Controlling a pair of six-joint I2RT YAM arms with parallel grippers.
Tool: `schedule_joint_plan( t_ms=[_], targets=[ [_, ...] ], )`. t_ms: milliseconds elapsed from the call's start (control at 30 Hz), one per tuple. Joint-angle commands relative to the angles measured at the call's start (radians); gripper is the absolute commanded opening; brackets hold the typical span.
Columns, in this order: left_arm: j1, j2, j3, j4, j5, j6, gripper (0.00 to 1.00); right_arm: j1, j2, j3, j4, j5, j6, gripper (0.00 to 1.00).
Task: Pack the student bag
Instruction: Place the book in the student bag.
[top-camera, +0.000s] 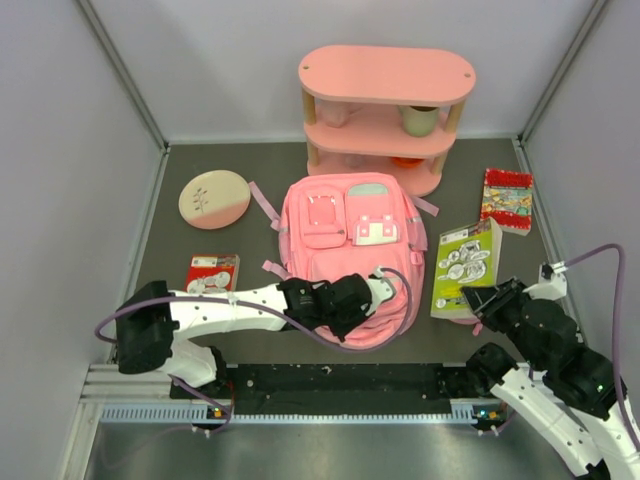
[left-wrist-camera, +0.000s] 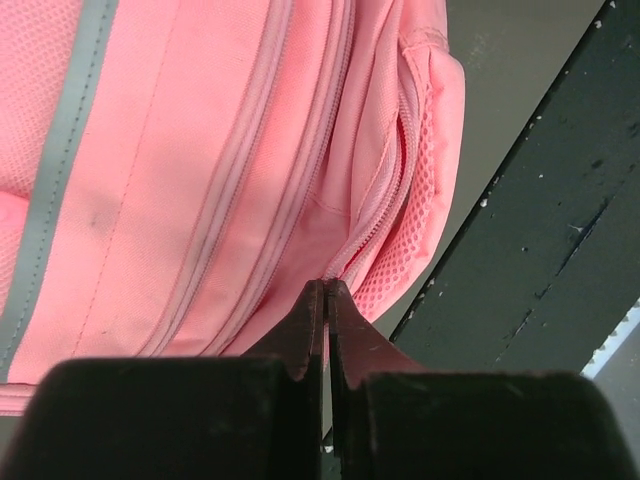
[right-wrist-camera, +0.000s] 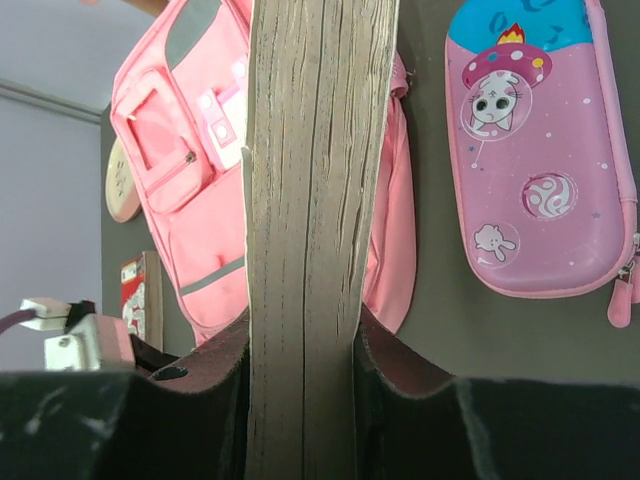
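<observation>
The pink student bag (top-camera: 345, 250) lies flat in the middle of the mat, front pockets up. At its near edge my left gripper (top-camera: 385, 290) is shut. In the left wrist view its tips (left-wrist-camera: 328, 287) meet right on the bag's (left-wrist-camera: 200, 180) zipper (left-wrist-camera: 375, 225), with a pink sliver between the fingers. My right gripper (top-camera: 482, 300) is shut on a thick green-covered book (top-camera: 466, 262), held at its near edge. The right wrist view shows the book's page edge (right-wrist-camera: 310, 180) standing between the fingers (right-wrist-camera: 405, 360), with the bag (right-wrist-camera: 190, 200) behind it.
A pink three-tier shelf (top-camera: 385, 110) with a cup (top-camera: 421, 120) stands at the back. A round pink-and-cream disc (top-camera: 214, 198) and a small red book (top-camera: 212, 272) lie left. A red patterned book (top-camera: 507, 200) lies right. A pink-purple pencil case (right-wrist-camera: 540, 160) lies beside the green book.
</observation>
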Motion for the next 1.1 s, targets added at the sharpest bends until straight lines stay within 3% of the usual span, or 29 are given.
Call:
schedule_joint_plan(
  t_ms=[0,333,600,833,1067],
  targets=[
    [-0.001,-0.067,0.007,0.070,-0.106,-0.051,0.00,0.012,-0.019,0.001,0.073,-0.002,0.019,0.00],
    [0.005,-0.259,-0.010,0.151,-0.394,-0.134,0.00,0.013,-0.062,0.009,0.046,-0.027,0.041,0.00],
    [0.033,-0.352,0.066,0.208,-0.530,-0.142,0.00,0.013,-0.146,0.052,-0.005,-0.073,0.093,0.00],
    [0.058,-0.296,0.227,0.265,-0.557,-0.111,0.00,0.014,-0.189,0.084,-0.078,-0.169,0.154,0.00],
    [0.058,-0.200,0.370,0.271,-0.567,-0.076,0.00,0.013,-0.209,0.090,-0.060,-0.387,0.194,0.00]
  ],
)
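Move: The student bag's middle lies about 17 cm ahead of the left hand, 2 cm to its right and slightly lower; that hand already has its shut fingers on the near zipped rim. A red booklet lies some 32 cm to its left and 12 cm ahead. From the right hand, already gripping the green book, the bag's middle is about 15 cm ahead, 25 cm left and 17 cm down; the pencil case lies 11 cm ahead, 2 cm right, 19 cm down. Upward and then steadily forward too, the left hand lifts the bag's pinched near rim some 24 cm, its fingers swinging from steeply down round to forward and more level, by about 50 degrees, and staying shut. The right hand draws the gripped green book back about 5 cm beside the bag, ending with a small shift left and its left side rolling up slightly. ##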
